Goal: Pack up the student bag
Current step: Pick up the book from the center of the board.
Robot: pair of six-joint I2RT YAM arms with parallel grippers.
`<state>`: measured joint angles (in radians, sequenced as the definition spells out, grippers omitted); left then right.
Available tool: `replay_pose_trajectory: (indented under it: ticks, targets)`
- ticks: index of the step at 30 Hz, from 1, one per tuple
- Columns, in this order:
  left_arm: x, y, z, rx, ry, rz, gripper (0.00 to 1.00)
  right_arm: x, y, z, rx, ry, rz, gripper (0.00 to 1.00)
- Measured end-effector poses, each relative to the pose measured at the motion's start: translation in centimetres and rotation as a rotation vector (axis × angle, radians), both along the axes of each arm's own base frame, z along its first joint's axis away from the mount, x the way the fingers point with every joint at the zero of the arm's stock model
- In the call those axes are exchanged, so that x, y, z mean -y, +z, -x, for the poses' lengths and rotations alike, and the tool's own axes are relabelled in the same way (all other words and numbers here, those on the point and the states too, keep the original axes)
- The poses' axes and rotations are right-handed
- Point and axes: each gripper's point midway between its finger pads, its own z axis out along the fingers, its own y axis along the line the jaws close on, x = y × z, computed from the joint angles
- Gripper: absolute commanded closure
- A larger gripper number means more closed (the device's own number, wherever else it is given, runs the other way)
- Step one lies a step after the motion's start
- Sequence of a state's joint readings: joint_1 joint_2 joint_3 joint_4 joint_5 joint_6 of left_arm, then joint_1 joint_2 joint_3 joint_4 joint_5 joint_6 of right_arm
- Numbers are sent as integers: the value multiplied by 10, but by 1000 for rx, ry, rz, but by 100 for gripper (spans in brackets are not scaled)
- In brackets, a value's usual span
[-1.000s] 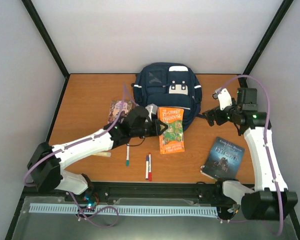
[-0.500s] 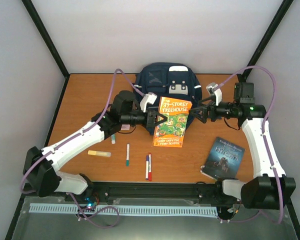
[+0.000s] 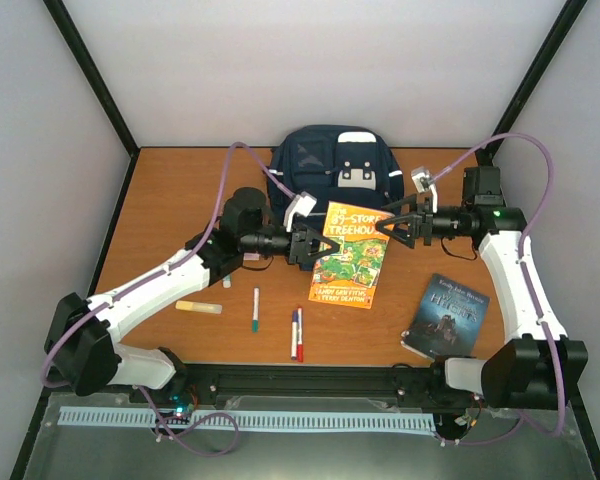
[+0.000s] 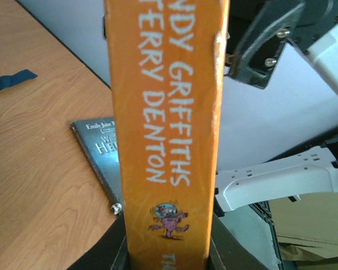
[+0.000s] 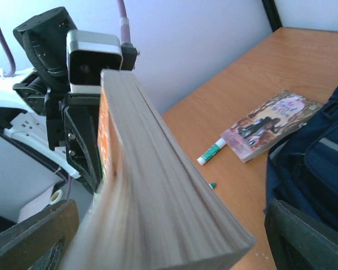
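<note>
The student bag [image 3: 332, 170], a navy backpack with white patches, lies at the back middle of the table; its side also shows in the right wrist view [image 5: 318, 163]. My left gripper [image 3: 315, 245] is shut on the spine edge of an orange paperback [image 3: 351, 258], held in the air in front of the bag. In the left wrist view the spine [image 4: 168, 124] stands between the jaws. My right gripper [image 3: 386, 226] is open at the paperback's upper right corner. The page edge [image 5: 174, 191] runs between its wide-apart fingers [image 5: 34, 242] without touching them.
A dark blue-grey book [image 3: 445, 313] lies on the table at the right. Two pens [image 3: 296, 333], a green-capped pen [image 3: 255, 309] and a yellow highlighter [image 3: 198, 307] lie near the front. A pink-covered book [image 5: 270, 124] and a green-and-white marker [image 5: 212, 151] lie left of the bag.
The left arm has raised the orange paperback off the bag's front. The right gripper has moved left onto the book's far corner.
</note>
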<state>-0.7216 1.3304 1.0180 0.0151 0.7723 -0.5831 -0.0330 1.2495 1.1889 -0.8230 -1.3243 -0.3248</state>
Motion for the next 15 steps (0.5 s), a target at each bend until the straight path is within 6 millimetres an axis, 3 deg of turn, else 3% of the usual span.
replay_pose_trajectory:
  ticks: [4,6,9,14,15]
  targets:
    - [2,8,4,21,-34,34,99,-2,-8,2,-50,29,-32,8]
    - [3,11,6,26,-51,46,99,-3,-11,5,-63,38,-35,16]
    - [5,12,9,26,-81,60,99,-7,-10,11,-65,66,-53,40]
    - [8,4,9,8,-109,56,99,-10,2,22,-44,119,-113,88]
    - [9,3,9,4,-111,53,92,-10,4,24,-42,125,-122,96]
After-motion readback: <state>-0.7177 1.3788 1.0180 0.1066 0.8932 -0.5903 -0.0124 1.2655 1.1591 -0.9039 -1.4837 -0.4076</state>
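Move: The orange book is held aloft by its spine in the left gripper, its middle about 5 cm to that hand's right, 2 cm back and about level. From the open right gripper, already at the pages' edge, the book's middle is some 6 cm left, 6 cm back and 3 cm lower. The backpack is about 18 cm ahead of the right hand and 10 cm left; the dark blue book is 6 cm back and 16 cm right. They lie roughly 23 and 30 cm below. Close the right gripper from nearly wide open until its fingers pinch the orange book's page edge near the upper corner, meanwhile drawing that hand back about 2.5 cm, edging left and turning it some 10 degrees, partly counter-clockwise. Keep the left gripper's hold on the spine, easing that hand about 1 cm back and 1 cm right with a slight clockwise turn. ##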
